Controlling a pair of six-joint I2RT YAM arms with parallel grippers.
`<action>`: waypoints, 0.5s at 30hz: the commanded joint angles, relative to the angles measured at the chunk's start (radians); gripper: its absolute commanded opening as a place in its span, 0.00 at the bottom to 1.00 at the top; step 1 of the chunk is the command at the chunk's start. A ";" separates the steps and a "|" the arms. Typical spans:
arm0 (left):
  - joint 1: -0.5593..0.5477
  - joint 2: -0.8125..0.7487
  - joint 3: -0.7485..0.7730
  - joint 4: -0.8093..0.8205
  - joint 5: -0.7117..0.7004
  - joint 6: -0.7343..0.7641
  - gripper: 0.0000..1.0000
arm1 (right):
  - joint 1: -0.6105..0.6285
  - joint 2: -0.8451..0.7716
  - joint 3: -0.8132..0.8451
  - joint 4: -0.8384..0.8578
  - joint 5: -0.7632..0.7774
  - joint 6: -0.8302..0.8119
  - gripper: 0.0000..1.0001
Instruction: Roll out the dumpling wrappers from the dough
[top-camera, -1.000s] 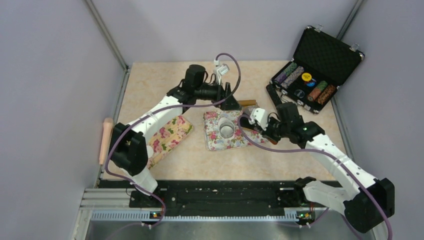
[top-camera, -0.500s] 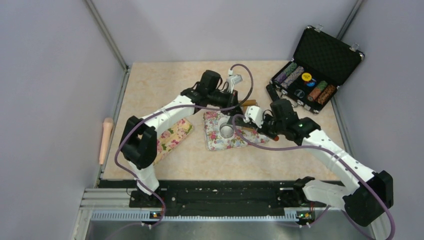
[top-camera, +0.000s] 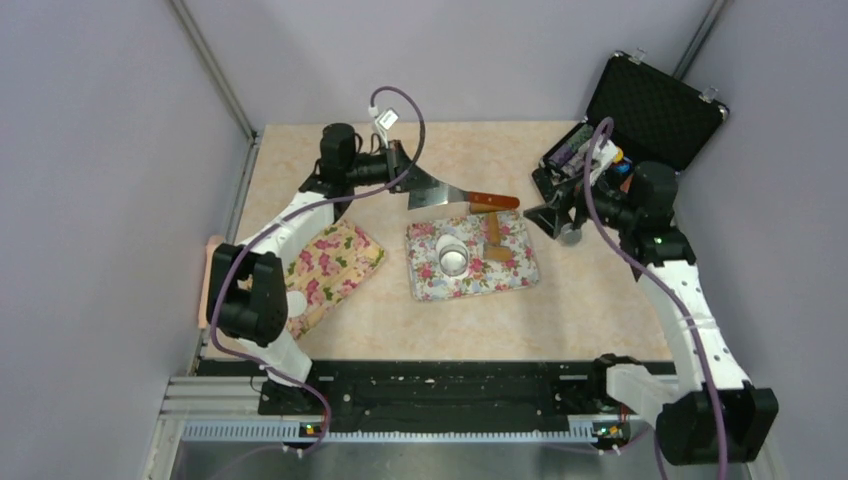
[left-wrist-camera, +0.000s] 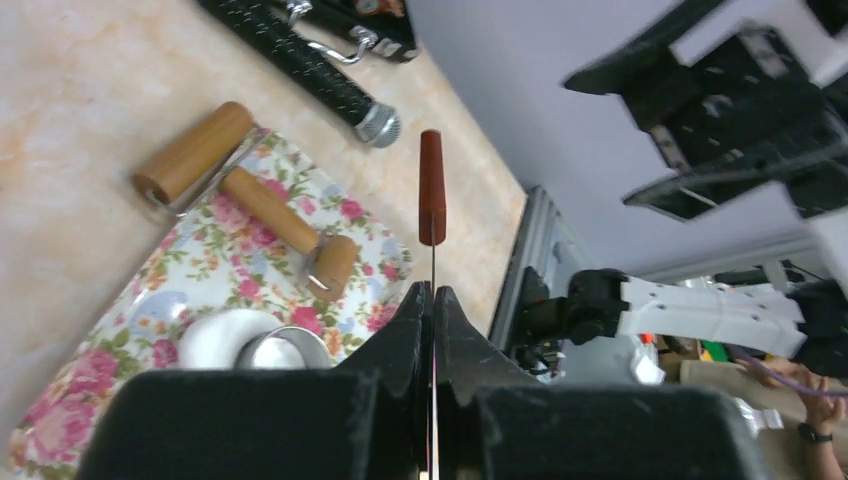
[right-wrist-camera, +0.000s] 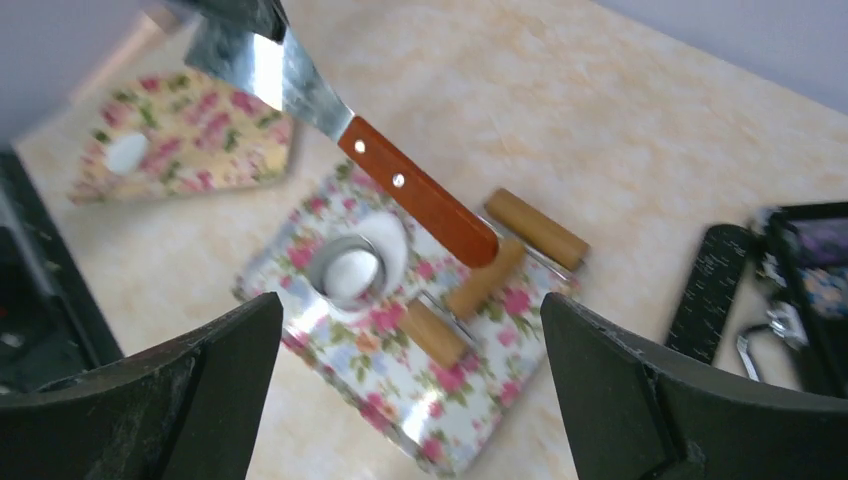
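Note:
My left gripper (top-camera: 400, 173) is shut on the metal blade of a scraper (top-camera: 428, 190), held above the table behind the floral tray (top-camera: 500, 283). Its red-brown handle (top-camera: 494, 201) points right. In the left wrist view the blade runs edge-on between the closed fingers (left-wrist-camera: 400, 340). On the tray a metal ring cutter (top-camera: 452, 257) sits on white dough (right-wrist-camera: 352, 272), beside a small wooden roller (top-camera: 492, 238). One dumpling wrapper (right-wrist-camera: 127, 152) lies on the left floral tray (top-camera: 345, 262). My right gripper (top-camera: 558, 215) hangs open and empty to the tray's right.
An open black case of poker chips (top-camera: 640, 110) stands at the back right, close behind the right gripper. A pale wooden pin (top-camera: 210, 262) lies past the table's left edge. Grey walls enclose the table on three sides.
The right gripper opened, let go of the scraper's handle and drew back right toward the case. The left gripper shut on the blade and carried the scraper back and left.

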 joint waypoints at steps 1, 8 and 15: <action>0.015 -0.150 -0.141 0.570 0.107 -0.353 0.00 | -0.061 0.091 -0.108 0.531 -0.297 0.586 0.96; 0.080 -0.197 -0.414 1.116 -0.079 -0.607 0.00 | -0.063 0.332 -0.278 1.518 -0.388 1.258 0.95; 0.042 -0.122 -0.579 1.440 -0.273 -0.675 0.00 | -0.006 0.565 -0.244 2.075 -0.345 1.608 0.94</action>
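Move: Ahead and to the left of the wide-open right hand is the scraper's wooden handle, about 10 cm left, 5 cm forward and some 2 cm lower. From that hand the wooden roller lies 8 cm left and 4 cm forward, the metal ring 18 cm left and 3 cm back, and the microphone 6 cm right and 11 cm forward, all about 16 cm below. From the left hand, already pinching the blade, the handle's middle is some 14 cm right, 1 cm back and 3 cm lower. Keeping its pinch on the blade, the left hand rises and draws about 5 cm left and back, sinking slightly at the end, while its wrist tips the scraper's handle end up and swings it forward. The right hand, still wide open, follows the handle left and forward some 6 cm and rolls about 50 degrees, bringing its downward-pointing fingers roughly level; it dips midway and recovers its height. ##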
